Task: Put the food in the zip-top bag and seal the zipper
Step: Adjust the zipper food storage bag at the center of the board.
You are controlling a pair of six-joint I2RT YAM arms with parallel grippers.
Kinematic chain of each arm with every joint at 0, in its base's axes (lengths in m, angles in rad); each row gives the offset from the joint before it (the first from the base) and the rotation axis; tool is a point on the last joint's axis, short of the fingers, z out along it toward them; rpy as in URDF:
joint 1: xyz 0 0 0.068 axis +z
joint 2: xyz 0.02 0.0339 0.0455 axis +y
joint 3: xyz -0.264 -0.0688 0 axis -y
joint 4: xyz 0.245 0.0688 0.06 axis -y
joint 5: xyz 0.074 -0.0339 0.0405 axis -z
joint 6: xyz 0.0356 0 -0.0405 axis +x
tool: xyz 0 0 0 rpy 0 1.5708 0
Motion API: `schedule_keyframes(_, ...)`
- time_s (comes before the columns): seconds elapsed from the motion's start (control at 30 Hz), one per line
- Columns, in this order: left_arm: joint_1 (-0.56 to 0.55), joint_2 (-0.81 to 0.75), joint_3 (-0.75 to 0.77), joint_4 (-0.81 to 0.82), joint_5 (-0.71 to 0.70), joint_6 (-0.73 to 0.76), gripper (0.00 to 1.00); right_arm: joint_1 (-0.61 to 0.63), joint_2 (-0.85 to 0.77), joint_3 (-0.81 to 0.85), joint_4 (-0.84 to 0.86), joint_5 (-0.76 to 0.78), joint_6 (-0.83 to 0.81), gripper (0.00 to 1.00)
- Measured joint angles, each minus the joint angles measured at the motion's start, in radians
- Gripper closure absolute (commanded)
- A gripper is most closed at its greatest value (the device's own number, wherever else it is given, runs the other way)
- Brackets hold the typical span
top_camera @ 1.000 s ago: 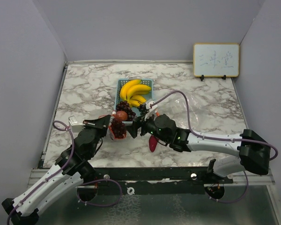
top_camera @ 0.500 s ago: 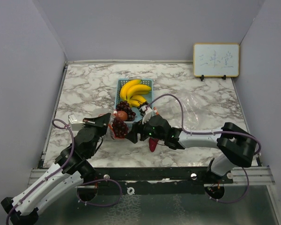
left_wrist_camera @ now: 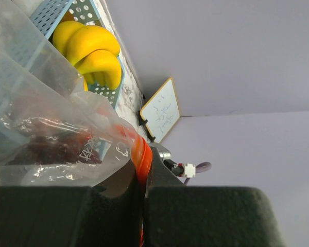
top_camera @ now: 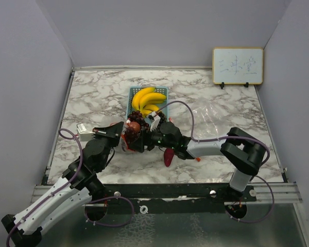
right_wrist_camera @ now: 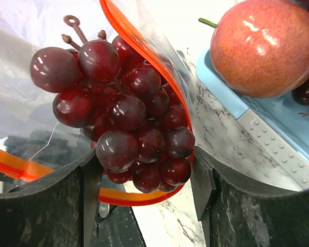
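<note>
My left gripper [top_camera: 116,136] [left_wrist_camera: 143,181] is shut on the orange zipper rim of the clear zip-top bag [left_wrist_camera: 51,139], holding its mouth up. My right gripper [top_camera: 137,142] [right_wrist_camera: 144,159] has its pads against both sides of a dark purple grape cluster [right_wrist_camera: 129,118], which sits partly through the bag's orange rim [right_wrist_camera: 139,198]. The red fruit [top_camera: 133,126] [right_wrist_camera: 265,49] rests at the near end of the blue basket [top_camera: 162,91]. Yellow bananas [top_camera: 148,99] [left_wrist_camera: 90,49] fill the basket. The magenta vegetable [top_camera: 168,157] lies on the table under the right arm.
More dark grapes [top_camera: 140,116] lie in the basket beside the bananas. Crinkled clear plastic [top_camera: 216,117] lies right of centre. A small whiteboard [top_camera: 237,66] stands at the back right. A small white box [top_camera: 82,128] sits by the left arm. Grey walls close three sides.
My right gripper has moved left toward the left gripper, reaching to the grapes already in the bag's mouth, and its jaws have narrowed a little. The left gripper has kept its hold.
</note>
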Motion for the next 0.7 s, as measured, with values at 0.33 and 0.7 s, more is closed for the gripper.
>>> schedule_keyframes(0.33,0.000,-0.007,0.010,0.000,0.002,0.053,1.00,0.000,-0.026,-0.003,-0.034,-0.003,-0.021,0.98)
schedule_keyframes(0.7,0.000,-0.266,-0.068,-0.326,-0.079,-0.049,1.00,0.000,-0.209,0.266,-0.461,0.111,-0.268,0.98)
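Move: The zip-top bag's lower rim runs between the right hand's open fingers, about 1 cm to their left; the grapes in the bag's mouth lie some 3 cm left, 1 cm ahead and 2 cm higher. The pomegranate in the basket sits roughly 9 cm ahead, 2 cm left and 3 cm lower. The left hand keeps another part of the rim pinched; the lower rim is some 6 cm right, 3 cm back and 13 cm below it. Right fingers pinch the bag's lower rim, then rise about 10 cm; left, still pinching, lowers about 5 cm leftward. ##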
